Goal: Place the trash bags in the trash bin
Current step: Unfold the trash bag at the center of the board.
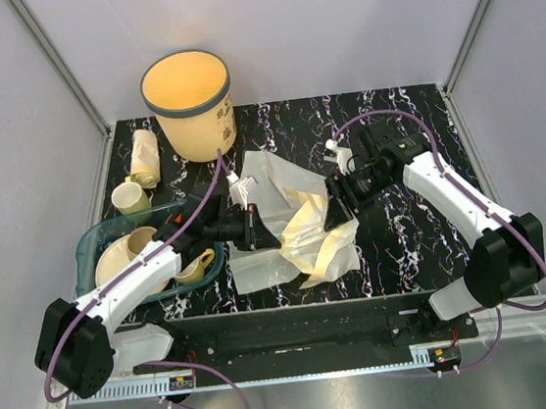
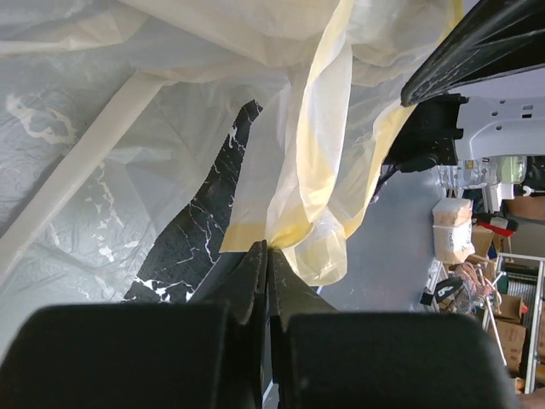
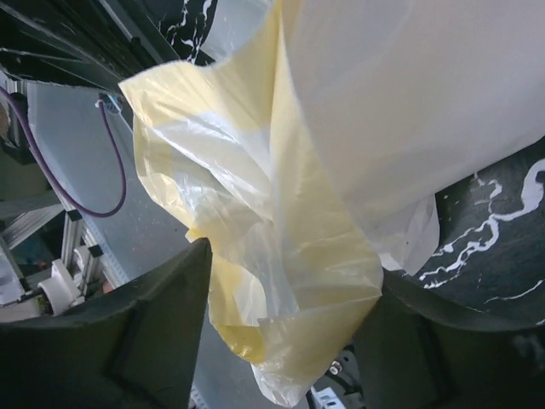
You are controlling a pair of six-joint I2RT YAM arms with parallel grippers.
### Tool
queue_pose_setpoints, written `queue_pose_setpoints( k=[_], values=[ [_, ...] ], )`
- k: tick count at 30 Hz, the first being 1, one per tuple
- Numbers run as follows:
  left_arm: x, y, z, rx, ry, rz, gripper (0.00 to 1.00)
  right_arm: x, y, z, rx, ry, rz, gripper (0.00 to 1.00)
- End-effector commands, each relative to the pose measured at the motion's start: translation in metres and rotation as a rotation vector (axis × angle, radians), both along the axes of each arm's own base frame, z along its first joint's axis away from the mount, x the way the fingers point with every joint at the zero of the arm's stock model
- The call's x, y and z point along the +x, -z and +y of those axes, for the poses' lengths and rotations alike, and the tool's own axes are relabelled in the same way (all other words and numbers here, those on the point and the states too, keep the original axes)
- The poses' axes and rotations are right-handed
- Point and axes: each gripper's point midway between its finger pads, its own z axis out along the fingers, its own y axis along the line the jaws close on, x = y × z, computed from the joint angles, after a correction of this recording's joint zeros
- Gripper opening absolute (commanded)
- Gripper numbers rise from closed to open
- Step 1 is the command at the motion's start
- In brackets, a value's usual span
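A crinkly whitish-yellow trash bag point(image 1: 289, 213) lies spread and partly lifted at the middle of the black marbled table. My left gripper point(image 1: 262, 233) is shut on its left part; in the left wrist view the fingertips point(image 2: 268, 249) pinch a yellow fold of the film point(image 2: 315, 170). My right gripper point(image 1: 338, 212) stands open at the bag's right side, and the film point(image 3: 341, 128) hangs loosely between its spread fingers point(image 3: 183, 290). The cream-yellow trash bin point(image 1: 187, 101) stands upright at the back left, apart from both grippers. A pale rolled bundle point(image 1: 144, 158) lies left of the bin.
A teal dish tray point(image 1: 90, 247) with cream bowls and a cup sits at the front left under my left arm. A cream cup point(image 1: 129, 196) stands just behind it. White walls close the table at the back and both sides.
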Motion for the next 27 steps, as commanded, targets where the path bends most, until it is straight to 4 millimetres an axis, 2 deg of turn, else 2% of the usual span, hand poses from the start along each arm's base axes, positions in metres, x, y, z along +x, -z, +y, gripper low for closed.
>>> queue_pose_setpoints(
  k=[1,3,4,5,7,9,10,11,12,14,15,19,21,25,27],
  values=[
    [0.016,-0.018,0.0,-0.013,-0.023,-0.084,0.0,-0.013,-0.002,-0.007,-0.017,-0.027,-0.008,0.53],
    [0.018,-0.014,0.006,-0.005,-0.036,-0.08,0.0,-0.011,0.0,-0.014,-0.053,-0.022,-0.044,0.36],
    [0.02,-0.013,0.008,0.002,-0.049,-0.079,0.0,-0.008,0.001,-0.021,-0.091,-0.011,-0.08,0.2],
    [0.021,-0.011,0.012,0.007,-0.065,-0.068,0.0,-0.007,0.002,-0.025,-0.112,-0.001,-0.093,0.1],
    [0.025,0.0,0.024,0.028,-0.106,-0.025,0.0,-0.006,0.002,-0.031,-0.14,0.002,-0.112,0.0],
    [0.029,-0.001,0.027,-0.009,-0.132,-0.001,0.0,-0.007,0.0,-0.03,-0.13,0.013,-0.114,0.0],
    [0.02,-0.002,0.024,-0.051,-0.096,0.019,0.0,-0.008,-0.006,-0.025,-0.091,0.009,-0.122,0.0],
    [0.024,-0.018,0.016,-0.128,-0.08,-0.016,0.0,-0.007,-0.01,-0.022,-0.07,0.008,-0.127,0.0],
    [0.02,-0.025,0.012,-0.166,-0.056,-0.026,0.07,-0.007,-0.014,-0.018,-0.041,0.007,-0.129,0.0],
    [0.019,-0.038,0.005,-0.222,-0.018,-0.055,0.34,-0.006,-0.021,-0.013,-0.009,0.003,-0.148,0.0],
    [0.019,-0.043,0.003,-0.239,-0.012,-0.062,0.56,-0.007,-0.022,-0.011,0.004,0.0,-0.149,0.0],
    [0.026,-0.052,-0.003,-0.27,-0.026,-0.064,0.8,-0.009,-0.029,-0.006,0.041,-0.023,-0.19,0.0],
    [0.027,-0.05,-0.007,-0.275,-0.029,-0.053,0.83,-0.01,-0.03,-0.005,0.046,-0.025,-0.192,0.0],
    [0.025,-0.031,-0.019,-0.206,-0.027,-0.032,0.86,-0.01,-0.032,-0.005,0.048,-0.016,-0.192,0.0],
    [0.016,-0.016,-0.023,-0.171,-0.022,0.001,0.86,-0.01,-0.035,-0.004,0.054,-0.012,-0.2,0.0]
  ],
)
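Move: The right rim of the trash bag's mouth sits between the right hand's open pads, about 1 cm to their left and 1 cm below. The left rim is right at the left hand's shut fingertips. From the left hand, the bag's flat sheet lies roughly 15 cm ahead and 14 cm below; the cream mug is some 21 cm left, 2 cm back and 10 cm below. From the right hand, that sheet is about 11 cm ahead and 12 cm left. Sinking about 1 cm, the right hand shuts its fingers on the bag's right rim, drawing it some 2 cm rightward, then rises about 3 cm with it. The left hand, pinching the left rim, goes forward and left about 3 cm, opens wide to let go, then comes back right as far and up, fingertips tilting up about 10 degrees, keeping the film between its fingers. ##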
